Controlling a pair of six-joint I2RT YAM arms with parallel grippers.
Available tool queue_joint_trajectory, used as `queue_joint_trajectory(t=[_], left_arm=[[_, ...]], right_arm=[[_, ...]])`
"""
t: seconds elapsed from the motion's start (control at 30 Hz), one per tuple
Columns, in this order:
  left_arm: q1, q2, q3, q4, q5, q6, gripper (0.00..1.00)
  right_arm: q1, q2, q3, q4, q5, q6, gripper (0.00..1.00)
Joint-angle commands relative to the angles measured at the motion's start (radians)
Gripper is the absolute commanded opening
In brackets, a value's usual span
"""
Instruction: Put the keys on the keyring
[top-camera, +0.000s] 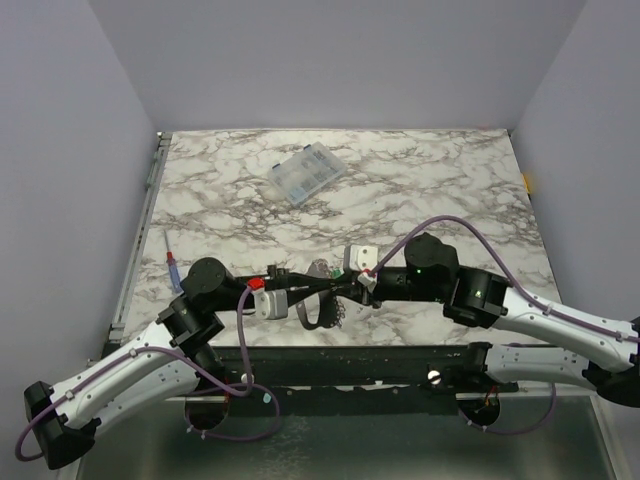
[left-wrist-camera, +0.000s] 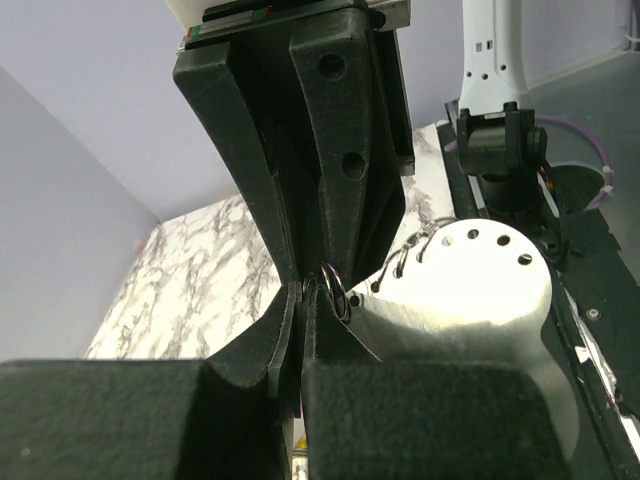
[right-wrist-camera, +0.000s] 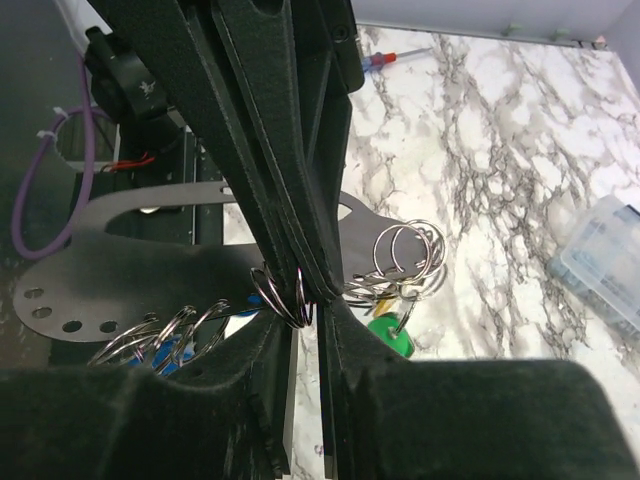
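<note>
The keyring (right-wrist-camera: 130, 275) is a flat pale grey metal piece with a row of holes carrying wire split rings. It hangs between both grippers near the table's front (top-camera: 318, 312) and is also in the left wrist view (left-wrist-camera: 470, 300). Keys hang from its rings: a green head (right-wrist-camera: 392, 338) and blue heads (right-wrist-camera: 168, 352). My left gripper (left-wrist-camera: 300, 300) (top-camera: 325, 290) is shut on a split ring (left-wrist-camera: 336, 292) threaded on the keyring. My right gripper (right-wrist-camera: 308, 315) (top-camera: 348, 290) meets it tip to tip. Its jaws stand a narrow gap apart around that ring (right-wrist-camera: 282, 295).
A clear compartment box (top-camera: 308, 172) (right-wrist-camera: 605, 255) lies at the back middle of the marble table. A red-and-blue screwdriver (top-camera: 174, 268) (right-wrist-camera: 395, 58) rests near the left edge. The dark front rail (top-camera: 350, 365) runs just below the grippers.
</note>
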Motion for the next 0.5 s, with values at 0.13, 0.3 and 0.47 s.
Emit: queue_joint_trajectory(t=[0.13, 0.3, 0.47], left_arm=[[-0.006, 0.024, 0.028, -0.094, -0.023, 0.089, 0.0], [-0.006, -0.003, 0.041, -0.129, -0.037, 0.107, 0.0], [-0.006, -0.001, 0.052, -0.145, -0.02, 0.107, 0.0]], right_arm=[[0.025, 0.023, 0.053, 0.025, -0.123, -0.009, 0.27], [0.025, -0.014, 0.026, -0.092, 0.029, -0.048, 0.46], [0.026, -0.069, 0.028, -0.149, 0.144, -0.072, 0.45]])
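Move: Both hands meet at the small ring: it sits right at the left fingertips, roughly 1 cm to that hand's right, and about 1 cm to the left of the right hand point, level with both. From the right hand the keyring plate's middle lies about 2 cm back, 4 cm left and 3 cm down; the green key is some 3 cm ahead, 1 cm left and 4 cm down, the rear blue key about 5 cm back, 1 cm left and 3 cm down. The left hand, fingers still shut on the small ring, carries the ring and keyring plate straight down about 2 cm with a slight roll of some 5 degrees. The right hand sinks alongside by about 1.5 cm with its fingers around the ring, then opens them to roughly twice their gap, letting go, and at the end draws back to its right by about 1 cm, away from the left fingertips. ##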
